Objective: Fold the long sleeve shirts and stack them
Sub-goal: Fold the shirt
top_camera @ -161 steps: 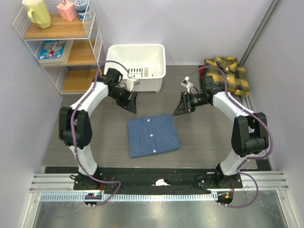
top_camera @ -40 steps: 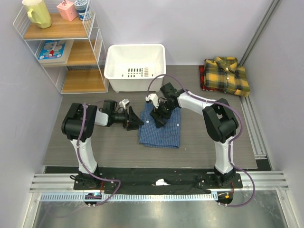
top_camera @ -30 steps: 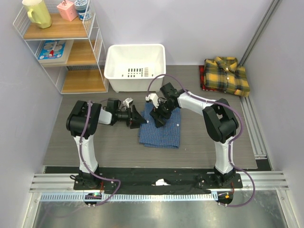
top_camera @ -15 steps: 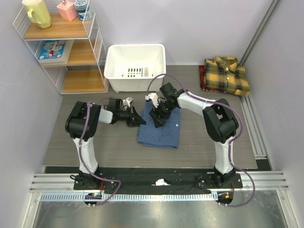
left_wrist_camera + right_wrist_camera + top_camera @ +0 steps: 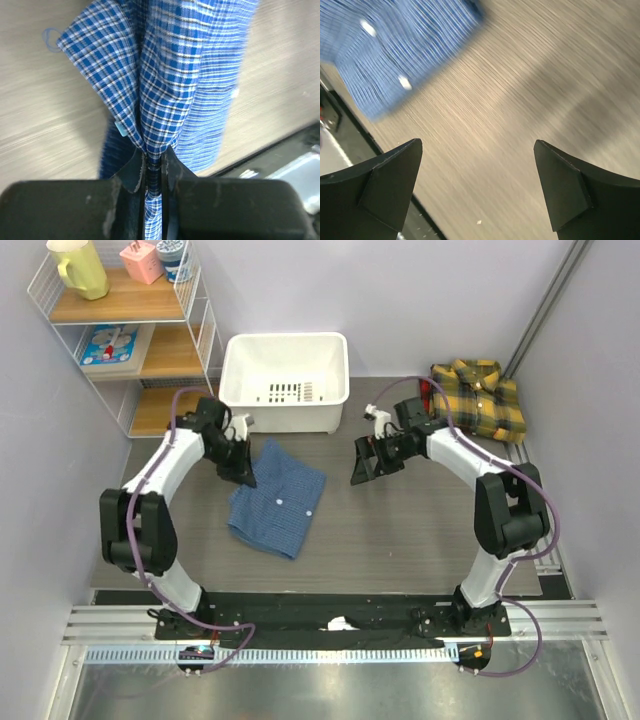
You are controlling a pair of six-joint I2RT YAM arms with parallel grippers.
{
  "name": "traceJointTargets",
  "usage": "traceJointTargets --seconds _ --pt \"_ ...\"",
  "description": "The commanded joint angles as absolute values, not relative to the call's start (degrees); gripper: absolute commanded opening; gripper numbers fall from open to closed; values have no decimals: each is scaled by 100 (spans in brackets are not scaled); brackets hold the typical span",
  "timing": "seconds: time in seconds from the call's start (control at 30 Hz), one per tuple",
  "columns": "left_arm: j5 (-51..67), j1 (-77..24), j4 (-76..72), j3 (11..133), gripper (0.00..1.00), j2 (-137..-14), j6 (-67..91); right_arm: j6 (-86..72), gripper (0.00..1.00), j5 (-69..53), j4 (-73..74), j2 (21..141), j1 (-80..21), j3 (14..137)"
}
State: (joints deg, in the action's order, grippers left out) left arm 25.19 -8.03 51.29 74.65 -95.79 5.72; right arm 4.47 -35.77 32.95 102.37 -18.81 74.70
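Observation:
The folded blue checked shirt [image 5: 278, 498] lies left of the table's middle, skewed, with its far left corner pinched by my left gripper [image 5: 243, 475]. In the left wrist view the blue cloth [image 5: 165, 85] runs up from between the shut left gripper [image 5: 153, 159]. My right gripper [image 5: 362, 468] stands wide open to the right of the shirt, apart from it, with only bare table between its fingertips [image 5: 395, 175]; the blue shirt [image 5: 395, 55] shows blurred at upper left there. The yellow plaid shirt [image 5: 480, 398] lies folded at the far right.
A white basket [image 5: 286, 380] stands at the back centre, just behind the left gripper. A wire shelf unit [image 5: 130, 335] with small items stands at the back left. A metal rail [image 5: 535, 510] runs along the table's right side.
My left gripper has shut on the blue shirt's corner and dragged it left and back. The right gripper has let go, opened wide and drawn away to the right.

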Motion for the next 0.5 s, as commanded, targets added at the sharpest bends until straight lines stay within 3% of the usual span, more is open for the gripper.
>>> traceJointTargets --seconds 0.0,0.17,0.3,0.47 --pt "882 -1044 6774 9344 0 -9034 -368 18 100 -4077 3357 9756 -1478 7155" --pt "-965 -2151 7620 10678 0 -9535 -484 -263 100 -4332 3410 9563 -1205 6900" --pt "-1361 -3373 6885 9795 0 -9729 -264 -465 100 -4561 3480 9554 -906 6785" --pt "-855 -4243 6364 9676 0 -11230 631 -694 100 -4685 3586 9396 -352 6461"
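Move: Pinched in the left hand is the shirt's left edge; the shirt's spread body centres about 7 cm to its right, 5 cm back and 9 cm below. The white basket's middle stands some 21 cm ahead and 9 cm right, the shelf's bottom board about 17 cm ahead and 16 cm left, both around 4 cm lower. From the empty right hand the shirt body lies roughly 20 cm left, 8 cm back and 8 cm down. Left hand lifts its pinched shirt end some 14 cm, then swings right and down; right hand withdraws rightward. ##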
